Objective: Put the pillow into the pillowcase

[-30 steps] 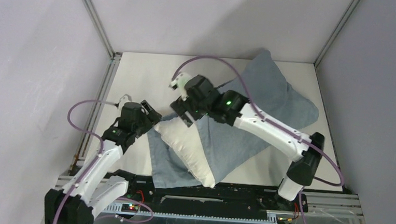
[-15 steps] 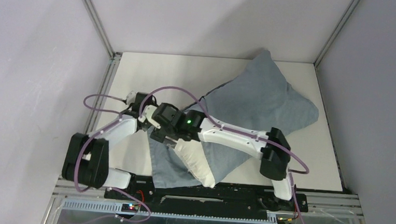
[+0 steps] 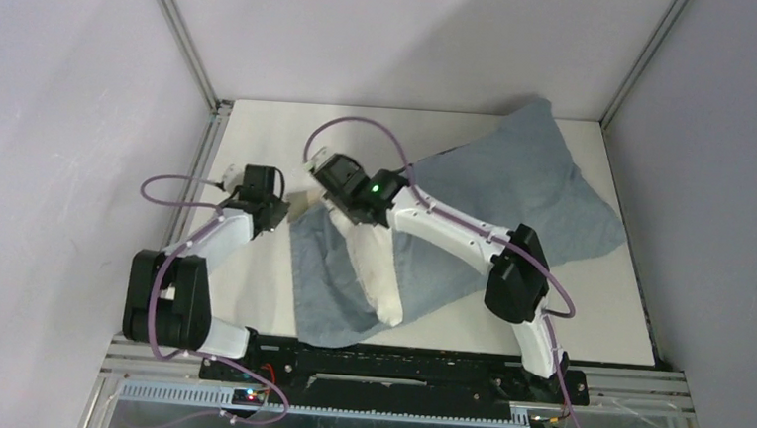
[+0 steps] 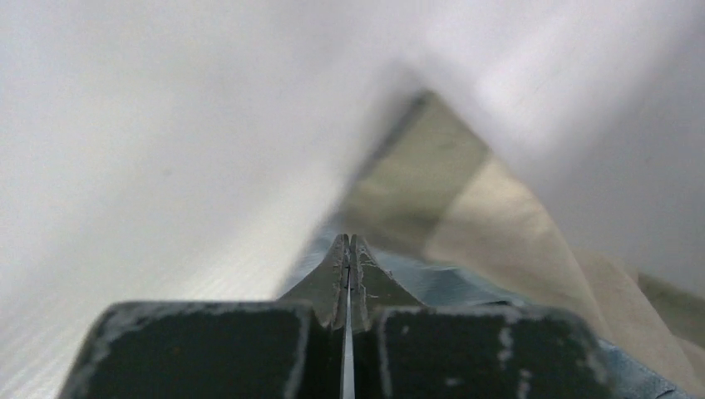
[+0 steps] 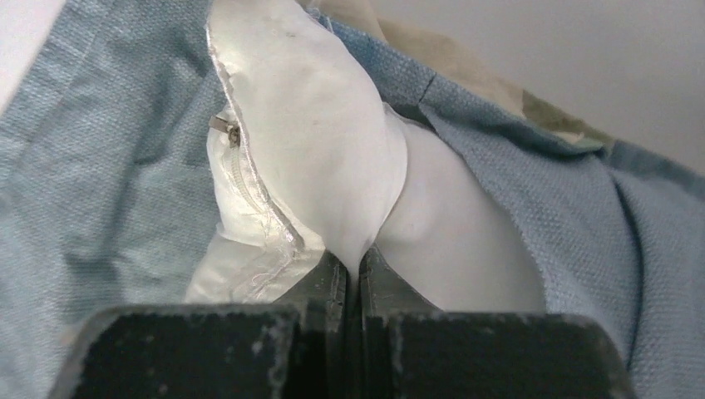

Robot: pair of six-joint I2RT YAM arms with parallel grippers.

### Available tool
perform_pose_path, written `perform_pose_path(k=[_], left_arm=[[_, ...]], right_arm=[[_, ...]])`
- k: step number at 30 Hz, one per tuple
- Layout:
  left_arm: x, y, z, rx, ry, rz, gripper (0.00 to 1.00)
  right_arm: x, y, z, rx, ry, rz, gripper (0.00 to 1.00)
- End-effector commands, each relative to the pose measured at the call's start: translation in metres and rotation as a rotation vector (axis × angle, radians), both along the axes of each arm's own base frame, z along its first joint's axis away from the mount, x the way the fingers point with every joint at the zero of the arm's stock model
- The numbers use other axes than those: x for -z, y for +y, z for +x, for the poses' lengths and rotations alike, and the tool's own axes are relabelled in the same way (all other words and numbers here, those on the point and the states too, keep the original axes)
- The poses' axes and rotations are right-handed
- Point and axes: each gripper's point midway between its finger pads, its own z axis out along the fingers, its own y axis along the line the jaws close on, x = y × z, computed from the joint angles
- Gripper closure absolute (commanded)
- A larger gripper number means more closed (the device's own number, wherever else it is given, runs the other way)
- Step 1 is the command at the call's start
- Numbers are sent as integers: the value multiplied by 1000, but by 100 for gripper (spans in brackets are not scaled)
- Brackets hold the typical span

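The off-white pillow (image 3: 375, 271) lies partly inside the blue-grey pillowcase (image 3: 520, 188), its near end sticking out toward the arm bases. My right gripper (image 3: 341, 208) is shut on a pinch of the pillow's (image 5: 316, 125) white cover, beside its zipper seam. Blue-grey pillowcase cloth (image 5: 108, 125) lies on both sides of it. My left gripper (image 3: 288, 210) is shut and empty near the pillowcase's opening edge, just left of the right gripper. In the left wrist view the fingertips (image 4: 349, 243) meet, and the case's blue edge and beige inner side (image 4: 432, 179) stretch away from them.
The white table (image 3: 260, 137) is boxed in by grey walls with metal frame rails (image 3: 196, 178) along its left and right sides. Purple cables (image 3: 360, 124) loop above both wrists. The pillowcase's closed end reaches the back right corner.
Both grippers went from open to shut. The right gripper moved away from the arm bases with the pillow's end, and the pillowcase's far end slid right. The left gripper is now empty near the case's edge.
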Motion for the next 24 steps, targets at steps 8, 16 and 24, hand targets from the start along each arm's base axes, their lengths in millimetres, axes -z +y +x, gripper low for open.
perform_pose_path(k=[8,16,24], left_arm=[[-65,-16,29,181,-234,-92,65],[-34,-52,-2,336,-182,-160,20],[-30,-93,-18,463,-256,-246,2]], right_arm=[[-97,-27,1,42,-18,315,100],[-151,-45,-12,-20,-21,496,100],[-188,-62,-27,-81,-25,608,100]])
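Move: The left hand's shut fingers are low beside the pillowcase's olive flap, whose middle lies about 5 cm right, 2 cm ahead and 3 cm below; the pillow's middle is some 21 cm right, 9 cm back and 2 cm higher. The right hand already pinches the pillow, whose exposed bulk centres about 8 cm back, 4 cm right and 7 cm below, with the flap some 11 cm left, 3 cm ahead and 11 cm below, and the pillowcase body about 24 cm right, 2 cm ahead and 10 cm below. Keeping its pinch on the pillow, the right hand first draws about 4 cm forward and 5 cm right, then eases back and hoists the pillow some 13 cm up, its left side rolling up about 25 degrees. The left hand, seemingly empty, rises some 4 cm with a slight hitch to the left, then opens wide and swings about 10 cm right while sinking again and coming a little back, turning clockwise to hover beside the shifting flap. ##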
